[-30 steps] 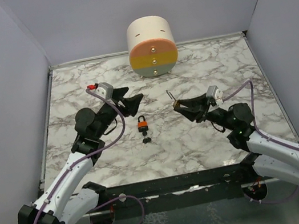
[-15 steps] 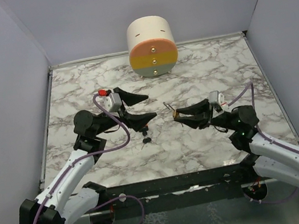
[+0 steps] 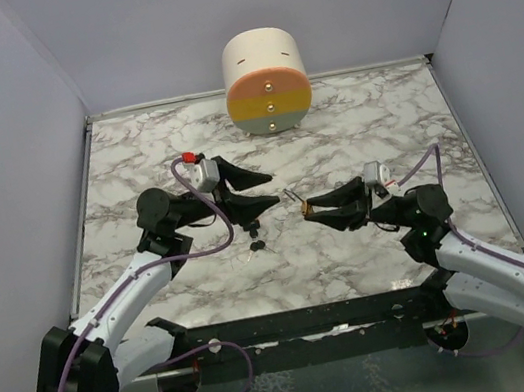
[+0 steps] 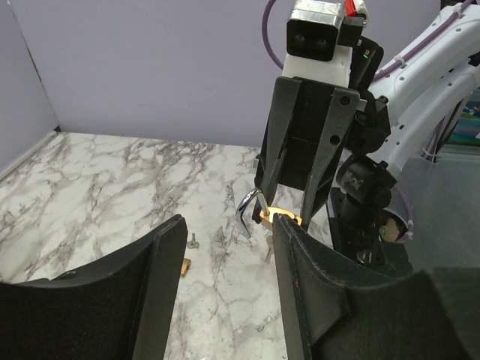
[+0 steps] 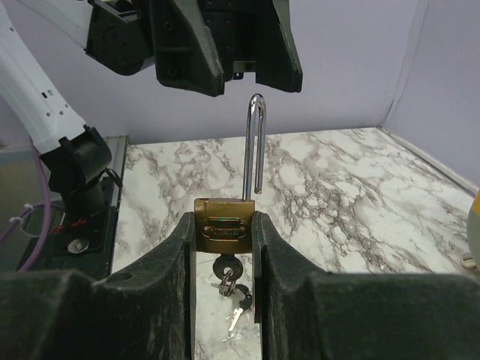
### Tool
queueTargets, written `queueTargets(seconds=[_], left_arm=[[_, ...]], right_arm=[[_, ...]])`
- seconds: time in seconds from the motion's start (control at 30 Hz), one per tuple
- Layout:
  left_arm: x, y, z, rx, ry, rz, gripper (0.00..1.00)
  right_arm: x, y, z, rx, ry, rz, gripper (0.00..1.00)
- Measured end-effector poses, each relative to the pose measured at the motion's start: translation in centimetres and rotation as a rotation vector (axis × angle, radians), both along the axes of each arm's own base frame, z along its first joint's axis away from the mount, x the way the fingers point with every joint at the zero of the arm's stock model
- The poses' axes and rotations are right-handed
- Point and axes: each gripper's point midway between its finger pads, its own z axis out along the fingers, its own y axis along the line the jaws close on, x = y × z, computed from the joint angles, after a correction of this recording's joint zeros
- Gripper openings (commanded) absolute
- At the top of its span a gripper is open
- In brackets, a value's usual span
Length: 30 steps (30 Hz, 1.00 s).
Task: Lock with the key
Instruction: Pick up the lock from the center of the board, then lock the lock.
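Note:
A brass padlock [image 5: 223, 231] with its silver shackle [image 5: 255, 142] swung open is clamped by its body between the fingers of my right gripper [image 5: 223, 219]. A key [image 5: 227, 266] sits in its keyhole, with a ring and a spare key dangling below. In the top view the padlock [image 3: 307, 209] is held above mid-table by the right gripper [image 3: 313, 209]. My left gripper [image 3: 263, 188] faces it from the left, open with nothing between its fingers. In the left wrist view the shackle [image 4: 247, 210] lies just beyond the left gripper [image 4: 229, 225].
A tan drum with orange and yellow bands [image 3: 265, 80] stands at the back centre. A small dark key [image 3: 257, 247] lies on the marble under the grippers. A small orange lock [image 4: 184, 266] and a key [image 4: 193, 241] lie below the left fingers. Purple walls [image 3: 0, 151] enclose the table.
The left gripper has moved right, over the small orange lock, towards the padlock, and its jaws have narrowed a little. The right gripper has carried the padlock a little towards the front of the table.

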Motion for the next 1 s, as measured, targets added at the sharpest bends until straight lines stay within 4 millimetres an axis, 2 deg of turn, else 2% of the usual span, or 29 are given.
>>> queueTargets(seconds=[0.07, 0.4, 0.87, 0.93, 1.0], left_arm=[[0.1, -0.4, -0.3, 0.007, 0.025, -0.019, 0.46], [-1.3, -1.8, -0.9, 0.025, 0.041, -0.106, 0.44], [-1.1, -2.4, -1.6, 0.038, 0.057, -0.124, 0.25], [-1.0, -2.5, -1.5, 0.038, 0.053, -0.125, 0.17], [-1.0, -2.6, -1.3, 0.036, 0.048, -0.126, 0.03]], right_arm=[[0.0, 0.0, -0.1, -0.001, 0.004, 0.002, 0.01], [0.3, 0.3, 0.5, 0.010, 0.003, 0.007, 0.01], [0.3, 0.4, 0.3, 0.005, 0.012, 0.012, 0.01], [0.3, 0.4, 0.3, 0.005, 0.012, 0.012, 0.01], [0.4, 0.4, 0.2, 0.003, 0.014, 0.013, 0.01]])
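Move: The shackle of the padlock held up by the right hand is about 3 cm to the left hand's right, 1 cm back and 3 cm lower. The padlock's brass body is some 6 cm right, 3 cm back and 6 cm below the left hand. The black keys on the table lie about 6 cm left, 2 cm back and 24 cm down from it. From the right hand, the shackle stands about 2 cm left, 1 cm ahead and 4 cm up. Left hand eases about 3 cm right, slightly down and back, closing its half-open fingers around the padlock's shackle. ##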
